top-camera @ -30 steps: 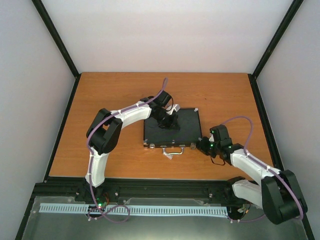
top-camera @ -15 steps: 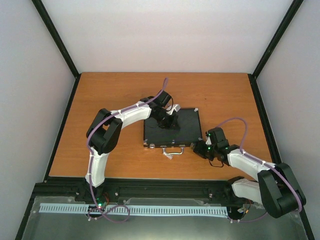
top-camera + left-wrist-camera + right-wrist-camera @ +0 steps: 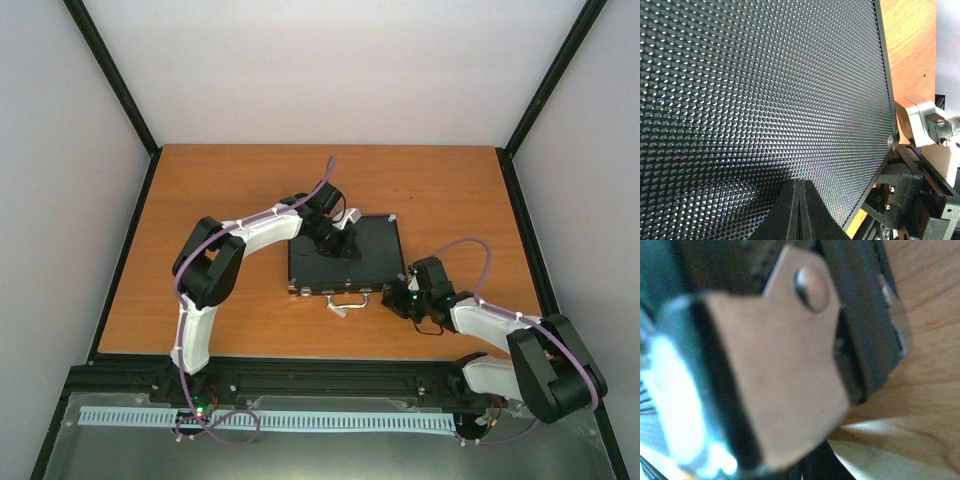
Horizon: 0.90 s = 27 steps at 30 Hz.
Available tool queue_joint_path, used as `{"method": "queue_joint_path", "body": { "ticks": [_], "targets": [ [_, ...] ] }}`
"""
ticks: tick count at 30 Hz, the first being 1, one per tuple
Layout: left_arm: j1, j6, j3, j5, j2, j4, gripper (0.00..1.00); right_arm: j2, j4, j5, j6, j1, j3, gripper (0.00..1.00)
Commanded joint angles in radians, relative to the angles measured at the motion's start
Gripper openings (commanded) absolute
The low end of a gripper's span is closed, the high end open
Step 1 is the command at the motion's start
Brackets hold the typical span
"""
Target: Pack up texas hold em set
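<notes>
The texas hold em set shows as a black case (image 3: pixel 368 262), lid down flat on the table, with its silver handle (image 3: pixel 347 300) facing the near edge. My left gripper (image 3: pixel 338 248) is shut, and its tips rest on the dimpled lid (image 3: pixel 765 90), with the left gripper (image 3: pixel 799 186) holding nothing. My right gripper (image 3: pixel 394 299) sits low at the case's front right corner, shut. In the right wrist view a blurred silver metal plate with a rivet (image 3: pixel 785 365) fills the frame, right against the right gripper (image 3: pixel 802 474).
The orange wooden table (image 3: pixel 220 200) is bounded by black frame posts (image 3: pixel 112 80) and white walls. The right arm's white and black wrist (image 3: pixel 920 150) lies just past the lid's edge. A black rail (image 3: pixel 300 378) runs along the near edge.
My right gripper has slid left and a little nearer, closing in on the case's front right corner. The left arm and the case have stayed where they were.
</notes>
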<state>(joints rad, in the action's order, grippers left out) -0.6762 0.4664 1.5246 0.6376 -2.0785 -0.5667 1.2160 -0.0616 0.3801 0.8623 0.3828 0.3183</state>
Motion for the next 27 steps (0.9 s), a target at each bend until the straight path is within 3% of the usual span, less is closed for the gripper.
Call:
{"method": "queue_joint_path", "body": {
  "ticks": [1, 8, 13, 19, 23, 27],
  "targets": [
    [-0.020, -0.020, -0.063, -0.046, -0.079, -0.090, 0.01, 0.039, 0.193, -0.141, 0.048, -0.005, -0.002, 0.03],
    [-0.020, -0.020, -0.068, -0.044, -0.079, -0.090, 0.01, 0.059, 0.213, -0.212, 0.056, -0.004, 0.033, 0.03],
    [-0.020, -0.016, -0.068, -0.039, -0.079, -0.087, 0.01, -0.029, 0.083, -0.270, 0.046, -0.005, 0.030, 0.03],
    [-0.019, -0.014, -0.055, -0.041, -0.094, -0.087, 0.01, -0.173, -0.097, -0.177, 0.009, -0.004, 0.032, 0.03],
    [-0.018, -0.014, -0.042, -0.038, -0.104, -0.082, 0.01, -0.283, -0.230, -0.197, -0.015, -0.005, 0.035, 0.03],
    [-0.019, -0.012, -0.043, -0.033, -0.113, -0.075, 0.01, -0.271, -0.184, -0.184, 0.024, -0.006, -0.001, 0.03]
  ]
}}
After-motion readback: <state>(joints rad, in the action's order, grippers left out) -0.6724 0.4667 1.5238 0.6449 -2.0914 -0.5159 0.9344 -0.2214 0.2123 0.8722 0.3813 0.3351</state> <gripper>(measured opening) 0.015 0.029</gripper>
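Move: My right fingers are shut low against the case front at the right latch, which sits about 1 cm ahead and 2 cm above them. The handle is some 9 cm to the left and 1 cm nearer me; the case's front right corner is 2 cm ahead and 4 cm to the right. My left hand stands on the lid, whose middle is level and about 1 cm left; the latch lies some 8 cm to its right, 9 cm back and 4 cm lower. With my left fingertips still pressing on the lid and riding along barely a centimetre, I push my shut right fingers forward about 2 cm against the case front at the right latch. Then I slide right and lift them clear, up about 4 cm and slightly back, the fingertips tilting some 10 degrees up towards forward. ##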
